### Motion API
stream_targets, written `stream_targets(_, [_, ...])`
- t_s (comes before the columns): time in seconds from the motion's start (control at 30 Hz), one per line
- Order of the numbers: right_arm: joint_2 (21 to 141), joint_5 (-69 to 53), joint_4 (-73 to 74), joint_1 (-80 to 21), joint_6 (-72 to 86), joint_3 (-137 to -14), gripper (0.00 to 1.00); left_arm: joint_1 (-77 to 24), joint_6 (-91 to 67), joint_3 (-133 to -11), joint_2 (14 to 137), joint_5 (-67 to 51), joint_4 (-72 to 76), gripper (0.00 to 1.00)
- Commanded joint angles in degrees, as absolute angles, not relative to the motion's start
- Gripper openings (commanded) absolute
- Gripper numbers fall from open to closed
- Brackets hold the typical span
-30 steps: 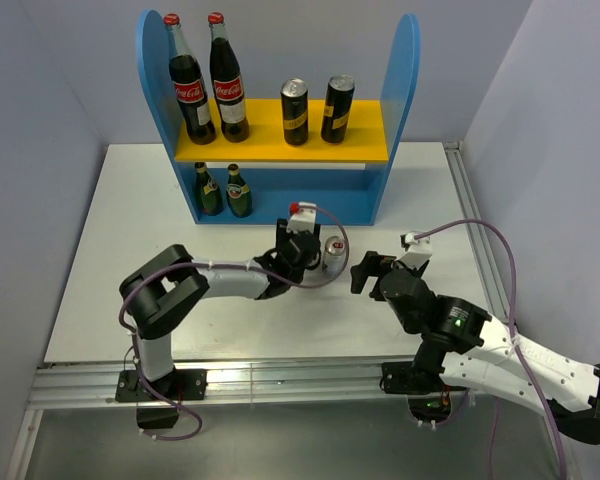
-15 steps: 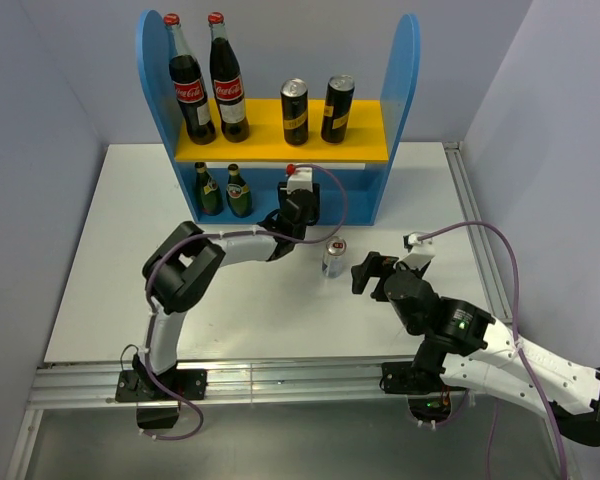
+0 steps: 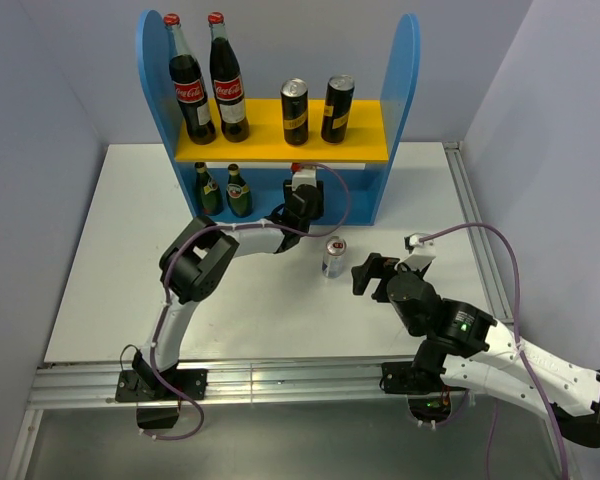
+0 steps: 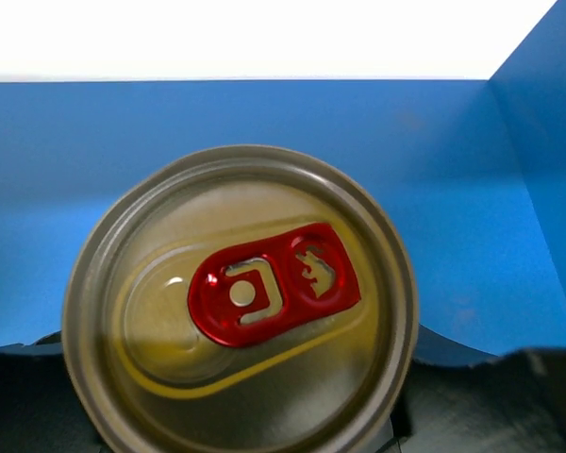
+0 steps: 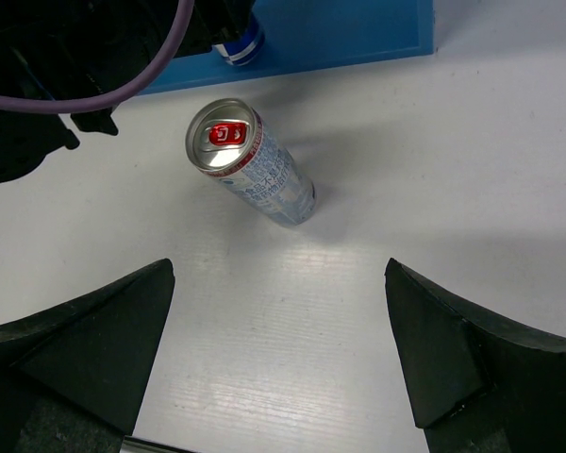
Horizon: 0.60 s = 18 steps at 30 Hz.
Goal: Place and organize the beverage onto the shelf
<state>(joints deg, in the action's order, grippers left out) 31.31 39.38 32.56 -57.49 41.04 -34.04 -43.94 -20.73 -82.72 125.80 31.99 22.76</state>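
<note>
The blue shelf (image 3: 405,80) stands at the back of the table. Two tall dark cans (image 3: 295,112) (image 3: 338,108) stand on its yellow upper board. Two green bottles (image 3: 209,190) (image 3: 239,192) stand in the lower tier at the left. My left gripper (image 3: 302,195) is shut on a slim can (image 4: 241,302) with a red tab, held at the lower tier in front of the blue back (image 4: 264,113). A second slim can (image 3: 333,257) stands upright on the table and also shows in the right wrist view (image 5: 250,170). My right gripper (image 3: 365,270) is open and empty, a short way to the right of that can.
Two tall red-capped cola bottles (image 3: 192,85) (image 3: 227,80) stand at the left of the upper board. The left arm's cable (image 5: 104,90) loops above the table between shelf and can. Grey walls close in on both sides, and a metal rail (image 3: 280,385) runs along the near edge.
My left arm has stretched away from the table's middle toward the shelf, carrying its slim can to the lower tier. The right arm and the standing slim can have barely moved.
</note>
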Motion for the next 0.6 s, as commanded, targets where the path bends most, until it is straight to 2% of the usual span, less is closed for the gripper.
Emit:
stream_targets(0.0, [30.7, 39.7, 30.2, -57.7, 40.6, -33.5, 1.0, -43.7, -20.7, -87.4, 125.8, 31.5, 27.8, 0.08])
stream_targets(0.03, [30.5, 39.7, 30.2, -57.7, 40.6, -33.3, 1.0, -43.7, -20.6, -87.6, 126.1, 31.7, 27.8, 0.14])
stream_targets(0.07, [30.5, 39.7, 30.1, -57.8, 40.7, -33.3, 1.0, -43.7, -20.4, -87.7, 126.2, 31.7, 27.7, 0.26])
stream_targets(0.13, [30.5, 39.8, 30.2, -57.8, 40.7, -33.5, 1.0, -43.8, -20.0, -88.1, 126.4, 31.6, 27.5, 0.39])
stream_targets(0.17, [30.5, 39.8, 30.3, -57.7, 40.7, -33.4, 1.0, -43.7, -20.0, -88.0, 126.5, 31.6, 27.8, 0.52])
stream_targets(0.2, [30.5, 39.9, 30.2, -57.8, 40.7, -33.4, 1.0, -43.7, -19.8, -87.9, 126.5, 31.8, 27.9, 0.74])
stream_targets(0.27, [30.4, 39.9, 30.2, -57.8, 40.7, -33.3, 1.0, -43.7, -19.5, -88.1, 126.6, 31.9, 27.8, 0.84])
stream_targets(0.3, [30.4, 39.9, 30.2, -57.7, 40.7, -33.3, 1.0, -43.7, -19.5, -88.0, 126.6, 31.9, 27.7, 0.97])
stream_targets(0.33, [30.4, 39.9, 30.2, -57.8, 40.7, -33.4, 1.0, -43.7, -19.5, -87.9, 126.5, 31.9, 27.7, 0.99])
stream_targets(0.57, [30.5, 40.0, 30.2, -57.8, 40.7, -33.4, 1.0, -43.8, -20.2, -85.1, 123.2, 32.0, 27.6, 0.99])
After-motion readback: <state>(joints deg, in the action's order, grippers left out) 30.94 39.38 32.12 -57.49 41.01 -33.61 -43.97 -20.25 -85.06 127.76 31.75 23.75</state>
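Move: The left hand already holds the can low over its place on the lower shelf, whose floor is some 6 cm below the hand. Two green bottles stand level with it, about 16 and 24 cm to the left; the shelf's side wall is some 16 cm to the right. Another can stands on the table about 15 cm back and 7 cm right. From the idle right hand, the shelf place lies about 27 cm ahead, 12 cm left and 15 cm below. The left hand eases the can about 1 cm forward-right and slightly down, then opens wide, releasing its grip. ##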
